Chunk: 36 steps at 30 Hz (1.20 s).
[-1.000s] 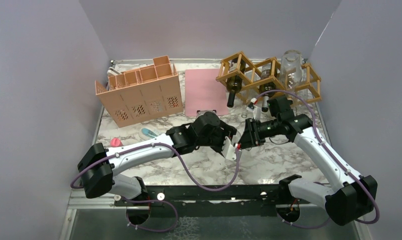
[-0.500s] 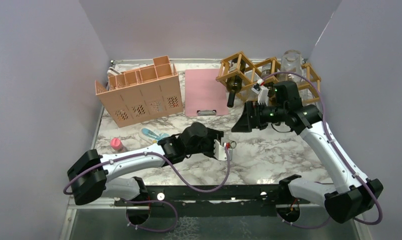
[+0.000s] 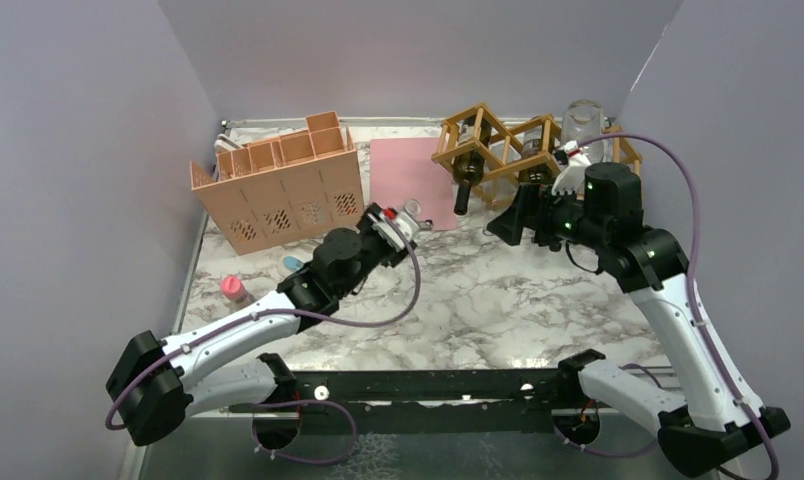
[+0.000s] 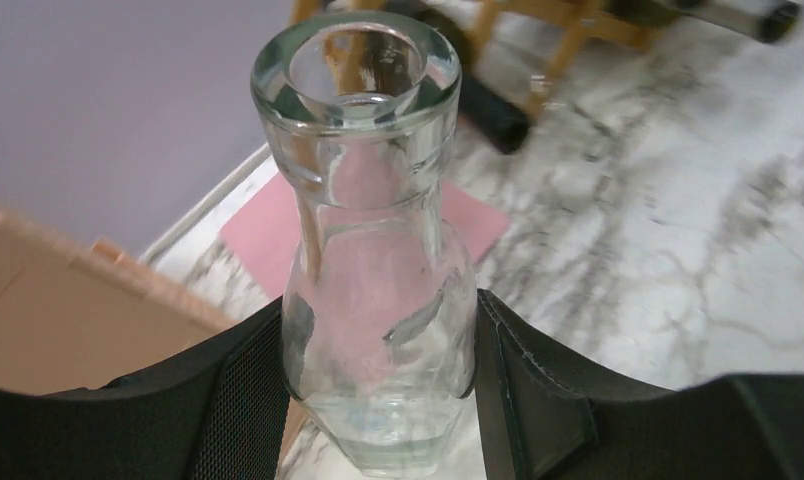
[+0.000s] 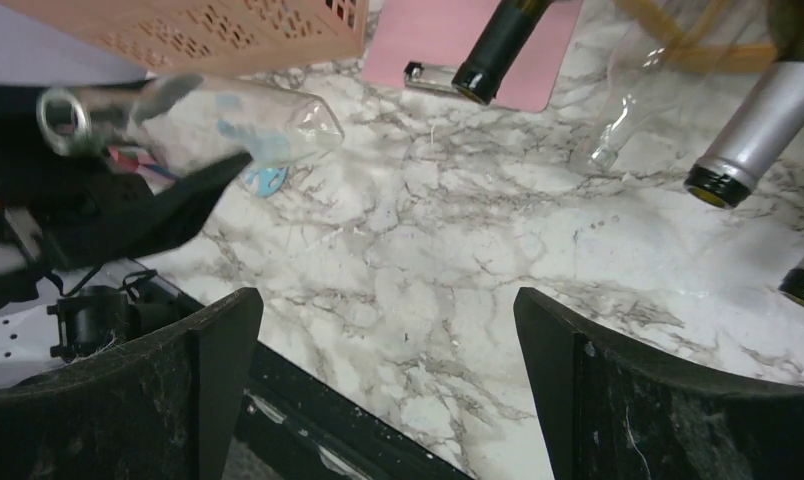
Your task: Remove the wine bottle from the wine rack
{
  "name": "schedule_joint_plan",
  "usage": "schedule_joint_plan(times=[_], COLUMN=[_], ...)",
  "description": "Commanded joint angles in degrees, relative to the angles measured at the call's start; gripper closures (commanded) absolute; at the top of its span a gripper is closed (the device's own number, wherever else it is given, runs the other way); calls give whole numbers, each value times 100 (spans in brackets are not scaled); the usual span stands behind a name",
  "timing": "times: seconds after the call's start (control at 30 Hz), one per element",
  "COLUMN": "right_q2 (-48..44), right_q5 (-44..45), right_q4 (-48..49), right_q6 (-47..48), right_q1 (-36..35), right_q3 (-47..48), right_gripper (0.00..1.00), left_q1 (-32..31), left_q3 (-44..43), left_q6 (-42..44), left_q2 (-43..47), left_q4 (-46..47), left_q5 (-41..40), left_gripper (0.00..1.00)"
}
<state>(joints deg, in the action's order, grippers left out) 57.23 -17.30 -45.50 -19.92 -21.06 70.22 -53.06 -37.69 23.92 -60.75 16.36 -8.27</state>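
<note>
My left gripper [image 4: 378, 370] is shut on a clear glass wine bottle [image 4: 373, 250], its pads against the lower body and the open mouth pointing up. From above, the left gripper [image 3: 396, 222] holds this bottle [image 3: 411, 210] over the near edge of the pink clipboard. The wooden wine rack [image 3: 488, 135] stands at the back right with a dark bottle [image 3: 462, 185] and a foil-capped bottle [image 5: 758, 135] in its cells. My right gripper [image 3: 508, 218] hangs open and empty in front of the rack, above the marble.
A salmon-pink perforated box [image 3: 278, 185] stands at the back left and a pink clipboard [image 3: 408, 180] lies beside it. A pink cap [image 3: 232, 287] and a light-blue item [image 3: 291, 264] lie near the left arm. A clear glass vessel [image 3: 583, 125] sits on the rack's right end.
The right gripper has opened and pulled back up toward the rack. The left arm has carried the clear bottle from mid-table leftward and back to the clipboard's edge.
</note>
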Motion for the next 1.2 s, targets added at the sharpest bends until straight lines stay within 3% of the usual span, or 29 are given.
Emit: schedule_joint_plan(times=[0.0, 0.17, 0.4, 0.9, 1.17], right_q2=[-379, -379, -389, -494, -493], right_q5=[691, 654, 574, 605, 622], right_q4=[243, 198, 121, 97, 98], right_q6=[-60, -68, -108, -126, -126], right_q1=[-36, -34, -38, -39, -31], right_q3=[-19, -33, -67, -188, -207], right_gripper=[0, 0, 0, 0, 0], left_q1=[840, 1690, 1995, 2054, 2054], left_q3=[-73, -168, -196, 211, 413], left_q6=[-1729, -2767, -3201, -2554, -2845], left_q2=[230, 92, -398, -1236, -1352], left_q4=[608, 588, 873, 2110, 2099], left_q5=[-1236, -1133, -1865, -2212, -2260], left_gripper=[66, 66, 66, 66, 61])
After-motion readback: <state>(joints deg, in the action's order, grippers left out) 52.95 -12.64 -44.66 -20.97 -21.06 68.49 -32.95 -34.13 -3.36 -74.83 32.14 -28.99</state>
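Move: Held in the left hand is a clear glass vessel. The peach organizer's right end, where it is being carried, lies about 18 cm ahead, 11 cm to the left and 14 cm below. The pink clipboard lies flat on the table about 28 cm straight ahead, and a blue-and-white pad about 4 cm ahead and 21 cm left, both some 23 cm below. From the idle right hand, the organizer's right end is roughly 21 cm ahead, 29 cm left and 19 cm down. Swinging the gripped glass vessel away from the right hand, the left hand goes about 13 cm left and 12 cm forward towards the organizer's right end, fast at first. Meanwhile the wrist turns some 45 degrees counter-clockwise until the fingers point forward, also rolling its left side down. The hand then slows and sinks about 6 cm, fingers keeping their hold. ##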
